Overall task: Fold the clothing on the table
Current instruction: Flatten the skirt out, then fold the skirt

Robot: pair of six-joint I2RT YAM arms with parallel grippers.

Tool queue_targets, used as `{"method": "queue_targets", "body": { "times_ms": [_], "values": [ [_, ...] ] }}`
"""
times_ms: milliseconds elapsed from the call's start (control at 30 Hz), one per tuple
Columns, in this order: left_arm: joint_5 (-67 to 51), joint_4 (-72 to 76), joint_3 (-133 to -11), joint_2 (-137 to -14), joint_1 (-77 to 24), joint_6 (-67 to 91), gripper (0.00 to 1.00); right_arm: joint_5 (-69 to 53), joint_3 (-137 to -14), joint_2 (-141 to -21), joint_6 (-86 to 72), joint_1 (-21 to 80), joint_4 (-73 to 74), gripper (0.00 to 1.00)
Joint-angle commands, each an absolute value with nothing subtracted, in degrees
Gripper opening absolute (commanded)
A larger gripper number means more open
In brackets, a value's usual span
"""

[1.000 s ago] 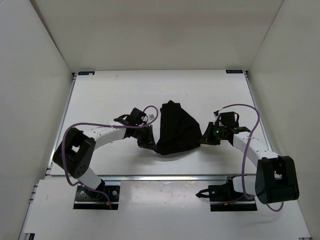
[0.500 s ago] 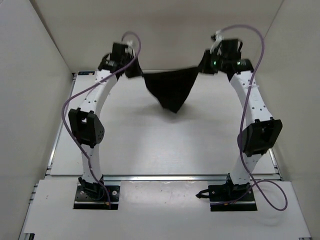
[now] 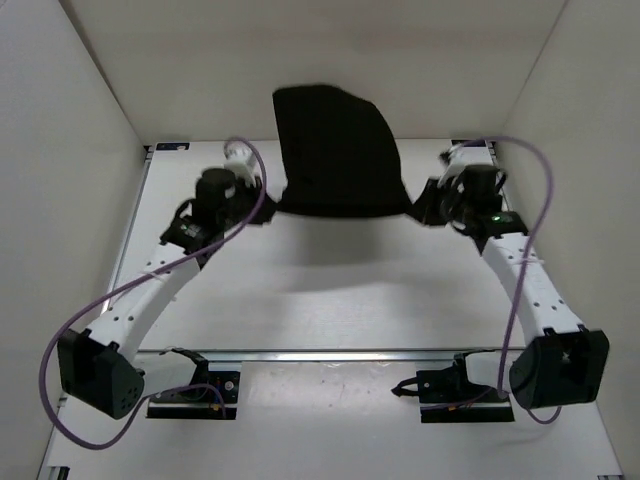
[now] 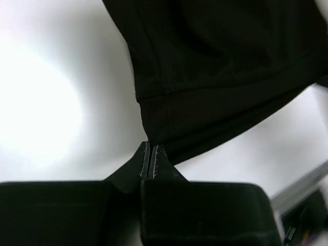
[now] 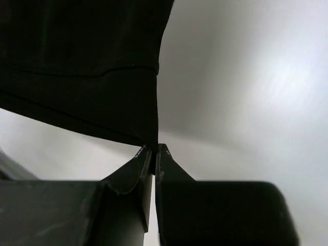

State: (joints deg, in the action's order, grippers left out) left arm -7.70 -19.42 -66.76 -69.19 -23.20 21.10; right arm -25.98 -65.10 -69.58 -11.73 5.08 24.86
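Note:
The black clothing is spread wide in the air above the far half of the white table, casting a shadow on it. My left gripper is shut on its lower left corner, and my right gripper is shut on its lower right corner. In the left wrist view the hemmed cloth runs up from the pinched jaws of the left gripper. In the right wrist view the hem hangs from the closed tips of the right gripper.
White walls enclose the table on the left, right and far sides. A metal rail runs along the near edge by the arm bases. Small black brackets mark the far corners.
Both arms lifted the clothing off the table, swung it up and far, then pulled back down and nearer. The cloth has flipped upward and now billows out flat between the grippers.

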Motion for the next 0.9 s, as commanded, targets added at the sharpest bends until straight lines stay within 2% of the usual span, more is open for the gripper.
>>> {"method": "queue_targets", "body": {
  "times_ms": [0,133,300,433,533,700,867],
  "values": [
    [-4.12,-26.45,-51.18,-64.96,-23.99,23.36,0.00,-20.22,-49.79,-67.95,-11.42,8.86,27.51,0.00],
    [-6.67,-29.96,-36.68,-57.06,-26.54,28.11,0.00,-21.79,-37.73,-62.68,-17.82,16.42,27.34,0.00],
    [-10.36,-34.10,-34.63,-52.13,-26.10,29.45,0.00,-25.48,-33.75,-58.28,-21.70,16.62,26.55,0.00],
    [-12.39,-33.40,-35.77,-54.66,-24.09,27.95,0.00,-27.24,-34.88,-59.06,-21.72,14.85,24.70,0.00],
    [-12.57,-31.29,-39.45,-60.44,-23.29,25.76,0.00,-28.21,-37.69,-63.00,-20.92,12.22,22.86,0.00],
    [-11.78,-29.10,-52.79,-75.11,-20.92,20.75,0.00,-29.26,-43.76,-72.57,-18.90,9.15,19.69,0.00],
    [-13.01,-29.79,-68.00,-90.22,-19.33,18.11,0.00,-28.30,-56.83,-82.14,-16.00,8.61,20.82,0.00]
  ]
}}
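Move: Both hands hold the skirt's near corners high in the air. The skirt's middle is about 12 cm ahead of the left hand and 14 cm to its right, a few centimetres lower. The bare table patch to lay it on is 26 cm below that hand, 6 cm back and 12 cm right. From the right hand, the skirt's middle is about 12 cm ahead and 16 cm left, slightly lower; the patch is some 23 cm below, 7 cm back and 18 cm left. Still pinching the skirt's two near corners, both hands whip it down about 20 cm and back about 16 cm towards the bare table, fingers tipping some 30 degrees more downwards. They pause low, then carry the held edge forward again, slowly at first and then faster, rising slightly. ##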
